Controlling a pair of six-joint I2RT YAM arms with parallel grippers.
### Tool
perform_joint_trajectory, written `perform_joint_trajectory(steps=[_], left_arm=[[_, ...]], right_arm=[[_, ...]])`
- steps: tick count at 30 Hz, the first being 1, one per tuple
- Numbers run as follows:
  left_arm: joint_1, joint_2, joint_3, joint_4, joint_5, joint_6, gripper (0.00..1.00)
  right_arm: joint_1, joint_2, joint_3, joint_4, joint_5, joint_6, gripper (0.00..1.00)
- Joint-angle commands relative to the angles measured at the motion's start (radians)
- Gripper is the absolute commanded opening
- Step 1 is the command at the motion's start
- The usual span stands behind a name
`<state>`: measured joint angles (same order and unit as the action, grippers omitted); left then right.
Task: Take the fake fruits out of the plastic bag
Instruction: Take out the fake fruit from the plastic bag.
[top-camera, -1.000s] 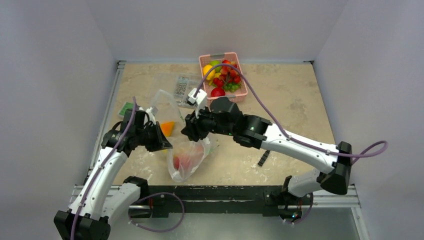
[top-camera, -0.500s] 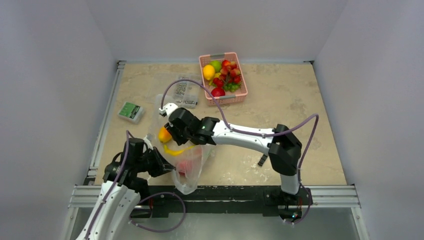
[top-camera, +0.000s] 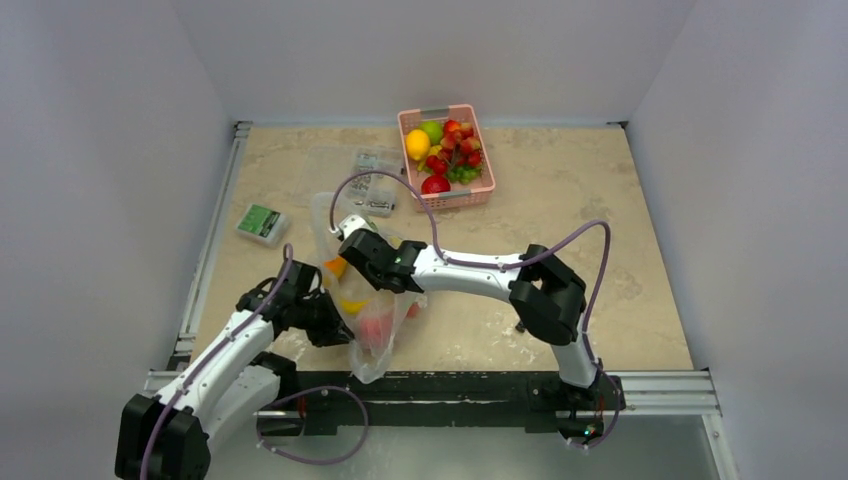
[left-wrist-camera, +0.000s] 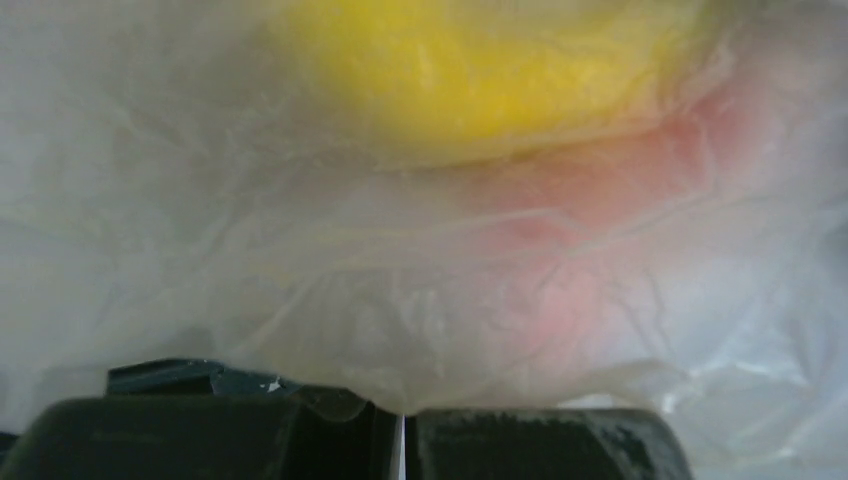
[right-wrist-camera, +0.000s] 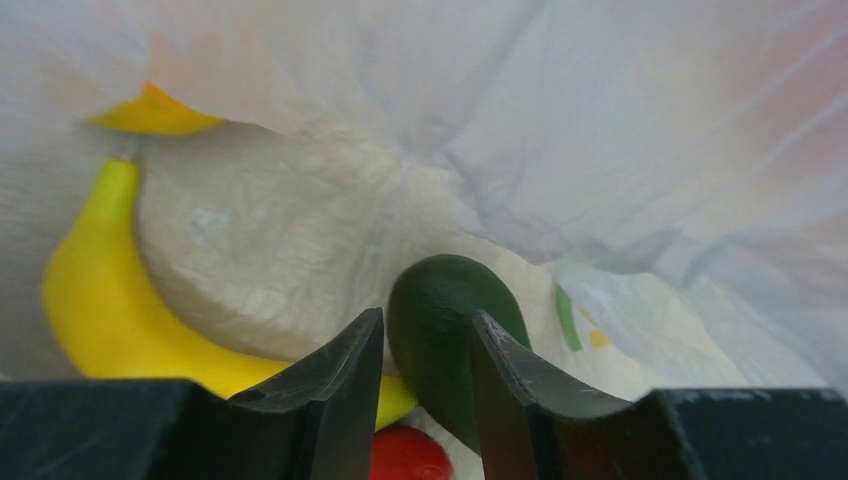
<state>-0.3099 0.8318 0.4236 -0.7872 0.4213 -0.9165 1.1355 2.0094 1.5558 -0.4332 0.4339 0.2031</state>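
Note:
The plastic bag (top-camera: 368, 350) lies crumpled near the table's front edge, its mouth facing the far side. My left gripper (top-camera: 338, 332) is shut on the bag's left wall; up close the film (left-wrist-camera: 400, 300) bunches into the closed jaws of the left gripper (left-wrist-camera: 403, 432), with yellow (left-wrist-camera: 470, 80) and red (left-wrist-camera: 590, 280) fruit showing through. My right gripper (top-camera: 362, 290) reaches inside the bag. In the right wrist view the right gripper (right-wrist-camera: 428, 316) stands open astride a dark green fruit (right-wrist-camera: 450, 285), with a thin gap on the left side. A red fruit (right-wrist-camera: 405, 455) lies under it and a banana (right-wrist-camera: 95, 300) to the left.
A pink basket (top-camera: 489, 165) of fruits stands at the back. Left of it lies a clear case (top-camera: 372, 185) of dark parts. A green-and-white box (top-camera: 262, 222) sits near the left rail. A small dark piece (top-camera: 526, 315) lies right of the bag.
My right gripper has dropped from above the bag into its mouth and now straddles the green fruit. My left arm, still holding the bag, dropped toward me, then shifted back up and right.

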Motion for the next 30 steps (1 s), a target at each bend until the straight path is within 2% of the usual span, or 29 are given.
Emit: perform_joint_trajectory(steps=[1,6,9,13,19,22,24,30], left_arm=[[-0.023,0.068,-0.024,0.120,-0.060,0.004,0.00],[-0.030,0.109,-0.068,0.191,-0.086,-0.024,0.00],[-0.029,0.122,-0.080,0.221,-0.085,-0.037,0.00],[-0.030,0.127,-0.077,0.231,-0.080,-0.042,0.00],[-0.030,0.048,-0.013,0.126,-0.095,-0.052,0.00],[-0.030,-0.046,0.039,0.057,-0.123,-0.067,0.00],[-0.030,-0.091,0.076,0.013,-0.148,-0.073,0.00],[-0.030,-0.150,0.158,-0.107,-0.205,-0.075,0.00]], right_arm=[[-0.010,-0.032,-0.055,-0.011,0.108,-0.026,0.37],[-0.013,-0.061,-0.107,-0.045,0.103,0.005,0.47],[-0.013,-0.102,-0.141,-0.070,0.102,0.034,0.56],[-0.016,-0.145,-0.226,0.033,0.126,-0.008,0.68],[-0.017,-0.092,-0.158,-0.012,0.206,-0.045,0.73],[-0.019,-0.099,-0.202,0.035,0.207,-0.074,0.76],[-0.025,-0.098,-0.217,0.079,0.182,-0.090,0.76],[-0.036,-0.079,-0.187,0.038,0.191,-0.044,0.74]])
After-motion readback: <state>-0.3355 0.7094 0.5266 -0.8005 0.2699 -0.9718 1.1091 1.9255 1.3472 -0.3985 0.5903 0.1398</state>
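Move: The dark green avocado lies inside the bag about 6 cm below the right hand and some 2 cm to its right, neither ahead nor back. From that hand the banana is roughly 6 cm left and 6 cm back, the orange pear 10 cm left and level with it, and a small red fruit 5 cm back and 2 cm right. From the left hand, at the bag's near left side, the avocado is about 11 cm ahead and 9 cm right. Inside the bag, the right hand sweeps about 7 cm to the right while sinking a couple of centimetres, its wrist rolling some 10 degrees so the fingers point more steeply down, and it spreads its partly open fingers wide until the avocado shows between the tips. The left hand, fingers still shut at the bag's near left edge, presses down about 3 cm, then lifts some 7 cm and eases 3 to 4 cm forward, tipping its fingers up a little. ##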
